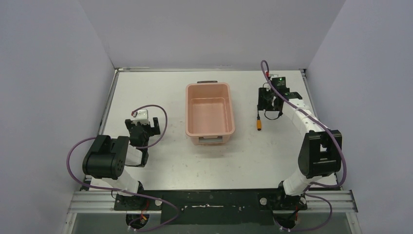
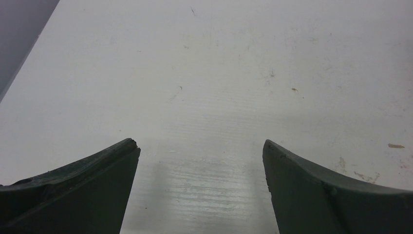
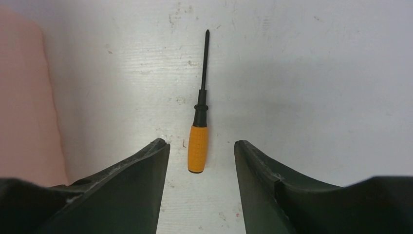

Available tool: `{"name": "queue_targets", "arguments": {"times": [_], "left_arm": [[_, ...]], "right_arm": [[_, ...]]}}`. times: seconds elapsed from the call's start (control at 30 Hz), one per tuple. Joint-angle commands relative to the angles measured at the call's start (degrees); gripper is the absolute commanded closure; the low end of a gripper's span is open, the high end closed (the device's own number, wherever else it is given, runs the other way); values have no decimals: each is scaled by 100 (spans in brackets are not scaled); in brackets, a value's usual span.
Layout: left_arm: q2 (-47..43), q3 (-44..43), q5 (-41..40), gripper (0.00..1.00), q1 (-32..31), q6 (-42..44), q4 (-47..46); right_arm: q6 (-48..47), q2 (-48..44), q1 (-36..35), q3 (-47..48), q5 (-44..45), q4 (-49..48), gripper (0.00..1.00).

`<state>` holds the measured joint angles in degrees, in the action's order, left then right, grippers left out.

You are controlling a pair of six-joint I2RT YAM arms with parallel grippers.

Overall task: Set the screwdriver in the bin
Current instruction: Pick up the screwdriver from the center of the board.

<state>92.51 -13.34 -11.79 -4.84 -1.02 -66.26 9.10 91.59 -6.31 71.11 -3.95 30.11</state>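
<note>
The screwdriver (image 1: 259, 124) lies flat on the white table, just right of the bin (image 1: 187, 112). Its orange handle points toward the arms and its thin black shaft (image 3: 204, 58) points away. My right gripper (image 1: 265, 111) hovers over it, open. In the right wrist view the handle (image 3: 197, 148) sits between the two fingertips of my right gripper (image 3: 201, 144), untouched by either. The salmon-pink bin is empty, and its wall (image 3: 24, 97) shows at the left of that view. My left gripper (image 1: 142, 122) rests left of the bin, open over bare table (image 2: 201, 146).
White walls close the table at the back and on both sides. The bin's dark handle (image 1: 206, 82) faces the far wall. Purple cables loop beside both arms (image 1: 160, 122).
</note>
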Motion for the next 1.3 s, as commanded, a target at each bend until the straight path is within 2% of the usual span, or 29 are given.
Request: {"name": "queue_targets", "arguments": {"times": [0.0,0.4,0.53,0.67,0.77,0.87,1.27], "left_arm": [[-31,-115,-14,3,-17,-42,-320],[-30,-109,-14,3,-17,-41,-319],[-29,-111,-13,3,-17,-46,-318],[-31,-117,-13,3,-17,-44,-320],[-31,-113,-13,3,-17,-40,-318],[-28,-116,-16,3,-17,-41,-319],[-27,-115,-14,3,-17,-41,-320]], "right_arm": [[51,295,41,-294,-63,-355,47],[83,1052,39,-789,-77,-928,49],[82,1153,35,-838,-71,-987,59],[50,1162,40,-812,-106,-953,81],[49,1019,33,-766,-100,-896,85],[44,770,37,-635,-53,-709,94],[-4,-169,29,231,120,230,93]]}}
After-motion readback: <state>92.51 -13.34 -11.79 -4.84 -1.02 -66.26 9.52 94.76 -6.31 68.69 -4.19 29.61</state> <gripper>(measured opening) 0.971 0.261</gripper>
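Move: The screwdriver lies under the open right gripper, shaft pointing forward: its middle is about 3 cm ahead and 11 cm below, in line sideways, with the orange handle some 2 cm back of the hand. The bin's middle is roughly 20 cm to the left, about 3 cm ahead and 7 cm lower. From the idle left hand the screwdriver lies about 48 cm to the right, 4 cm ahead and 4 cm below. Lower the half-open right gripper about 11 cm onto the screwdriver, easing a little back and tipping the fingers some 13 degrees steeper so they straddle the orange handle. Close and pinch the handle from both sides, then raise it 7 to 8 cm, easing forward as the wrist tilts part of the way back. ##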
